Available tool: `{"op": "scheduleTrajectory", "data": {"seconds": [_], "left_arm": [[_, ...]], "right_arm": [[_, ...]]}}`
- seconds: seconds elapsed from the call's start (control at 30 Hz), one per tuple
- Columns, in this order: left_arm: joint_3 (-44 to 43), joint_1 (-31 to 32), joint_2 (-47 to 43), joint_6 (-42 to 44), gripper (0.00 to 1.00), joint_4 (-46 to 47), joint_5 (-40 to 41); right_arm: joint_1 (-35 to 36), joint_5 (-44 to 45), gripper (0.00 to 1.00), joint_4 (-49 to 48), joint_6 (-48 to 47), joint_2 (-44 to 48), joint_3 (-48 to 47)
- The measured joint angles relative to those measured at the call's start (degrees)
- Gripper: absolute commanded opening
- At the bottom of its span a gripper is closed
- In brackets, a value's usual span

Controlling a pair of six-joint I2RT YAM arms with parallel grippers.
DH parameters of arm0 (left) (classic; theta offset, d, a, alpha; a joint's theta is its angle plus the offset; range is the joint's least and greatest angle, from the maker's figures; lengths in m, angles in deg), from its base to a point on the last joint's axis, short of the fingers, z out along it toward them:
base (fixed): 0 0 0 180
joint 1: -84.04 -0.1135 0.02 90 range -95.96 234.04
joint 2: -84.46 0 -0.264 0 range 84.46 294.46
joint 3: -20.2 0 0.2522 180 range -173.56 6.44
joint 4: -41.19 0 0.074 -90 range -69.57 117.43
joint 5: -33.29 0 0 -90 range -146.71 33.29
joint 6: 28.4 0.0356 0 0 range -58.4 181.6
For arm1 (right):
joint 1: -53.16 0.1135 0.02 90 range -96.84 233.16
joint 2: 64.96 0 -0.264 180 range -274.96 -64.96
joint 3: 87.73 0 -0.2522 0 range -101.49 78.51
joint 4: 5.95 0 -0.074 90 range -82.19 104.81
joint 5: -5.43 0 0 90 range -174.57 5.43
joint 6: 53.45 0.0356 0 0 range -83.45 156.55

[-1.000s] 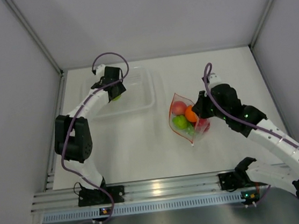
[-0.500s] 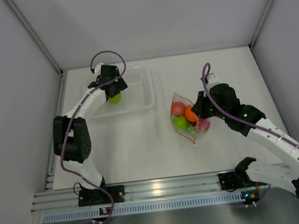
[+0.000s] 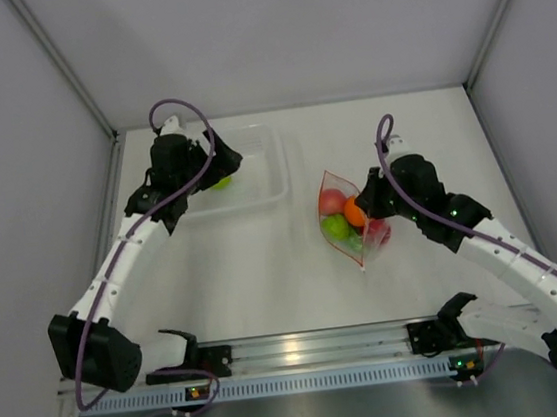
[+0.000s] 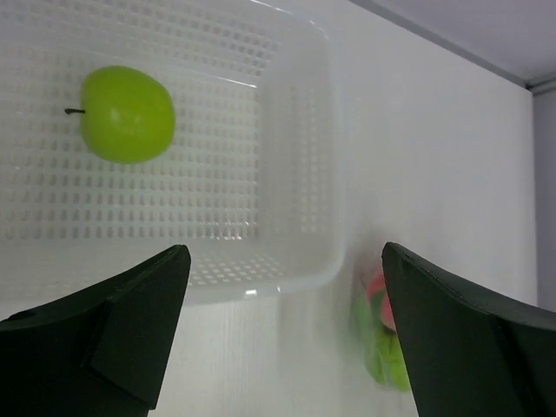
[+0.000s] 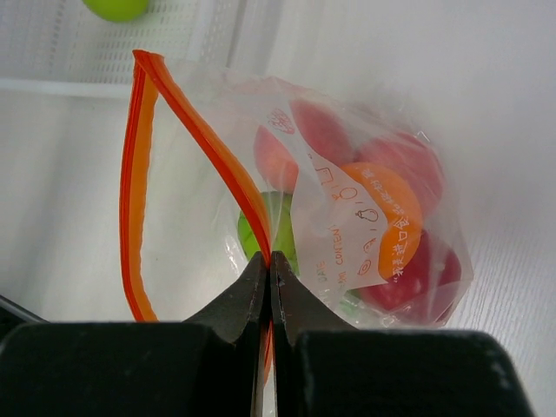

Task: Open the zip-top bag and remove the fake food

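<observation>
The zip-top bag [image 3: 345, 223] lies right of the table's middle with its orange-red mouth [image 5: 139, 174] gaping. My right gripper [image 5: 269, 258] is shut on one side of that zipper strip, and it shows from above [image 3: 362, 203] at the bag's right edge. Inside the bag are fake food pieces: an orange one [image 5: 387, 217], red ones [image 5: 421, 274], a green one [image 5: 276, 228] and a pink one [image 3: 332, 200]. One lime-green apple [image 4: 128, 114] lies alone in the clear tub [image 4: 295, 156]. My left gripper [image 4: 285, 261] hangs open and empty above the tub's near side [image 3: 215, 167].
The clear rigid tub [image 3: 265, 175] stands at the back left of the white table. Grey walls close in the left, back and right. An aluminium rail [image 3: 295, 353] runs along the near edge by the arm bases.
My left gripper opened fully, leaving the green apple in the tub, and lifted back while its elbow swung out to the near left. The right gripper and bag stayed put.
</observation>
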Motion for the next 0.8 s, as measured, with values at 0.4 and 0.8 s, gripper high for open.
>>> {"op": "scheduleTrajectory", "data": {"seconds": [0.4, 0.8], "left_arm": [[12.3, 25.3, -16.0, -5.9, 0.72, 5.7, 1.1], [5.6, 42.0, -3.6, -6.1, 0.29, 13.4, 8.3]], "right_arm": [[0.0, 2.6, 0.0, -3.7, 3.7, 0.5, 0.4], [0.0, -0.7, 0.0, -6.6, 7.1, 2.6, 2.7]]}}
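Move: The orange in the top of the open bag lies roughly 28 cm right of the left hand, 9 cm back and 12 cm below. Its neighbours are the peach, 5 cm to its left and 4 cm farther out, and the green piece, 6 cm to its left, 2 cm nearer and slightly lower. The right hand, holding the bag's orange zip edge, has the orange about 4 cm ahead and 8 cm below it. The bag's open mouth is what the left hand comes to: it leaves the tray empty and swings right about 23 cm and back 17 cm, a few centimetres higher, turning some 30 degrees clockwise while its wide-open fingers close to under a third. The right hand keeps its pinch on the zip edge, lifting about 2 cm and rolling its left side up roughly 10 degrees. ##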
